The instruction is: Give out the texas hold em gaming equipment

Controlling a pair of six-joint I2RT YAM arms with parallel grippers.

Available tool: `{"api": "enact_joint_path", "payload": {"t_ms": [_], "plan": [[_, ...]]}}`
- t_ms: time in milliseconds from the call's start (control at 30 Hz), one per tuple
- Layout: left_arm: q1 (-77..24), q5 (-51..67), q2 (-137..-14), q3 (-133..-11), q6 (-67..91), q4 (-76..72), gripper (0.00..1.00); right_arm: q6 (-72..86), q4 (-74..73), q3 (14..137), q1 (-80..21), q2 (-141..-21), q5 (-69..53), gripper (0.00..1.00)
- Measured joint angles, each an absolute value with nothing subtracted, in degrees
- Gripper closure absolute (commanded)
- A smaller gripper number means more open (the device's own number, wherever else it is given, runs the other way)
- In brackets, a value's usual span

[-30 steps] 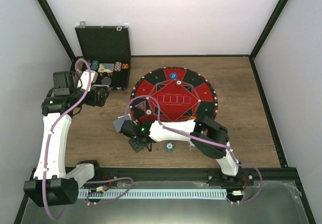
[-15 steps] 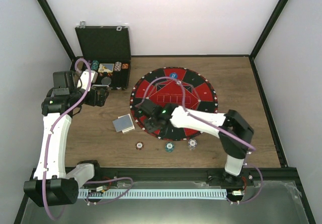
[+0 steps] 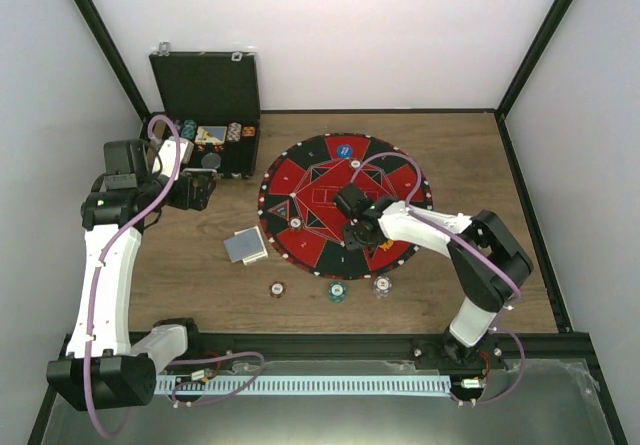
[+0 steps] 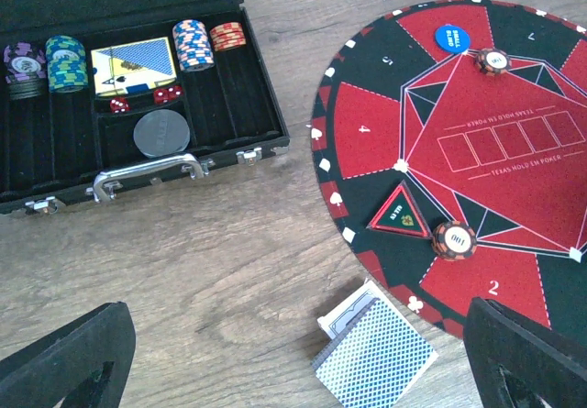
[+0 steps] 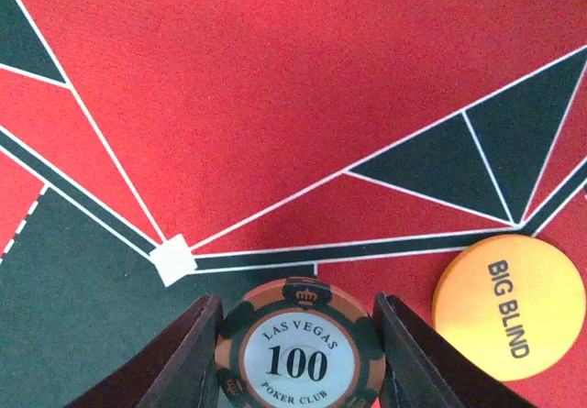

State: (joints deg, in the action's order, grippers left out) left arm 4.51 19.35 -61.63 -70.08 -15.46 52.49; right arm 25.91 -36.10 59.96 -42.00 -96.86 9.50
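My right gripper (image 5: pixel 300 371) is shut on a brown-and-black striped "100" poker chip (image 5: pixel 300 358), held low over the round red-and-black mat (image 3: pixel 385 180). Just right of it lies the orange "Big Blind" disc (image 5: pixel 509 307). In the top view the right gripper (image 3: pixel 352 215) is over the mat's middle. The blue disc (image 3: pixel 344 150) and two chips (image 4: pixel 492 60) (image 4: pixel 455 239) lie on the mat. A stack of blue-backed cards (image 3: pixel 245 246) sits on the wood left of the mat. My left gripper (image 4: pixel 293 371) hovers open above the wood in front of the black case, holding nothing.
The open black case (image 3: pixel 205 115) at the back left holds chip stacks (image 4: pixel 193 43), a card deck, red dice and a dark disc. Three loose chips (image 3: pixel 277 289) (image 3: pixel 337 291) (image 3: pixel 382 285) lie on the wood near the mat's front edge. A triangular "All In" marker (image 4: pixel 399 214) rests on the mat.
My right arm swung from the wood beside the cards up and rightward onto the middle of the mat. The left arm has not moved.
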Motion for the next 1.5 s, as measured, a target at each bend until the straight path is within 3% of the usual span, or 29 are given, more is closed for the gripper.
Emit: {"api": "enact_joint_path", "payload": {"t_ms": [600,800,867,1167,1500], "plan": [[4.5,19.4,-61.6,-70.9,-15.7,52.9,0.0,25.6,-32.7,58.6,-39.8,-99.3,10.7,0.71],[4.5,19.4,-61.6,-70.9,-15.9,52.9,0.0,25.6,-32.6,58.0,-39.4,-99.4,10.8,0.26],[4.5,19.4,-61.6,-70.9,-16.2,52.9,0.0,25.5,-32.6,58.0,-39.4,-99.4,10.9,0.19],[4.5,19.5,-61.7,-70.9,-16.6,52.9,0.0,25.8,-36.6,60.1,-41.9,-94.5,11.9,0.18],[4.5,19.8,-61.8,-70.9,-16.5,52.9,0.0,32.3,-40.3,61.2,-60.8,-88.8,10.5,0.12]]}}
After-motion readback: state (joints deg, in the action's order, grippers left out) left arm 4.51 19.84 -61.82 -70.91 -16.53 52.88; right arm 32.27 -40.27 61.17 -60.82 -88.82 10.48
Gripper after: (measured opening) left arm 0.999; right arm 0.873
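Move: The right hand already grips the black 100 chips just above the mat; their spot lies about 1 cm ahead, 2 cm right and 3 cm below. The big blind button is roughly 6 cm right, 1 cm back; the green stack some 12 cm back, 6 cm left; the white stack about 11 cm back, 5 cm right. From the left hand the spot is about 42 cm right, roughly level ahead, and far below. Right hand lowers its chips 2 cm, opens, rises and swings about 13 cm back-left towards the green stack. ##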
